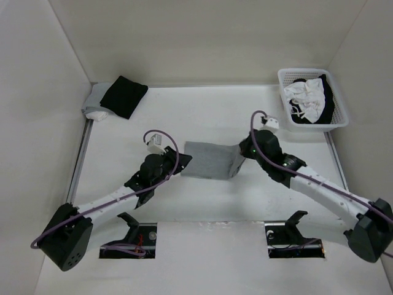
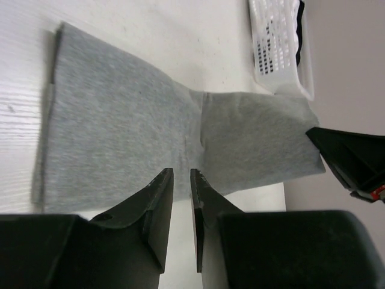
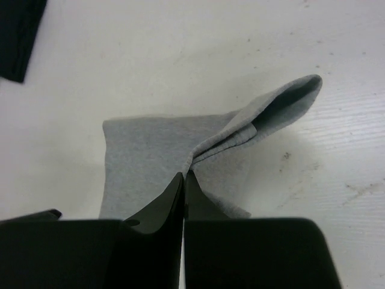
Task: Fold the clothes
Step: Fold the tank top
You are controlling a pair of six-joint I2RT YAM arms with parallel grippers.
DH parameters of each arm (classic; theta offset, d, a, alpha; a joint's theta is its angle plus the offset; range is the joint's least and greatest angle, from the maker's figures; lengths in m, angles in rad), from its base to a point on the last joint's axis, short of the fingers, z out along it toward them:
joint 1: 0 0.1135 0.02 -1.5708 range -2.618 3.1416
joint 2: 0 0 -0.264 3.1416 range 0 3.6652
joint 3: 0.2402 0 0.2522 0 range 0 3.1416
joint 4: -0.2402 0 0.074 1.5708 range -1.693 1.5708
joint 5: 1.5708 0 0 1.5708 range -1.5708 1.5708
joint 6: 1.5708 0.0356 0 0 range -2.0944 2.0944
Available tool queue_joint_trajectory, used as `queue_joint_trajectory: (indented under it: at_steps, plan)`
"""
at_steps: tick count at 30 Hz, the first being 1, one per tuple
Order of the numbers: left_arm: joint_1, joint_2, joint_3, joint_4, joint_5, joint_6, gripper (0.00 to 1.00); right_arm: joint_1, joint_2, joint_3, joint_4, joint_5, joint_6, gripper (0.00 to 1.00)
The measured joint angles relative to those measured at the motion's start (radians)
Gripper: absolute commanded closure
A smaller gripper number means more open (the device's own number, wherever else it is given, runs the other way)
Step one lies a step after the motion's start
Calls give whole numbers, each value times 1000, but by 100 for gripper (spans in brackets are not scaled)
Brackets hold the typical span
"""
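The clothes, a light grey top folded into a narrow strip, lie at the table's middle. My right gripper is shut on the strip's right end and holds it raised off the table. In the right wrist view the gripper's tips pinch a bunched fold of the grey fabric, and a loop of it stands up to the right. My left gripper sits at the strip's left end. Its jaws stand a narrow gap apart over the cloth's near edge, with nothing between them.
A white basket at the back right holds white and black garments. It also shows in the left wrist view as a white basket. A black cloth square lies on a folded pale pile at the back left.
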State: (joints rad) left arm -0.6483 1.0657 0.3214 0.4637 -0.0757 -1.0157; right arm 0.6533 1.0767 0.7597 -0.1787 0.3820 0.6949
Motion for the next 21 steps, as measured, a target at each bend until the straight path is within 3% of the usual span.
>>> queue_joint_trajectory:
  at_steps: [8,15,21]
  plan:
    - [179,-217,-57,-120,43,15,82,243,387,325,-98,101,-142,98]
    - [344,-349,-87,-215,104,21,82,348,699,619,-167,108,-202,94]
    - [456,-407,-106,-272,141,21,80,385,898,748,-189,61,-183,61]
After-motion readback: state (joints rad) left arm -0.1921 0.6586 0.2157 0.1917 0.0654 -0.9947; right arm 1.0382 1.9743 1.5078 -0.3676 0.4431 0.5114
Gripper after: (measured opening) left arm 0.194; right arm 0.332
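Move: The right hand, some 16 cm above the table, already pinches the raised right end of the tank top. The tank top's left edge, where that end is headed, lies about 22 cm to its left, level with it; the middle of the flat part is about 10 cm left. The left gripper hangs in the way, 18 cm to the left, and the tank top's left edge is some 3 cm left of it, 1 cm ahead and 12 cm below. The right hand swings the pinched end leftwards over the flat part of the tank top by about 23 cm, turning counter-clockwise some 25 degrees as its left side rolls down, almost level at first, then sinking about 8 cm in all as the fingers open and let the cloth go, still well above the table. Meanwhile the empty left hand clears out of its path, going about 13 cm to the left, away from the tank top, and turning counter-clockwise too, with its fingers kept nearly shut. ##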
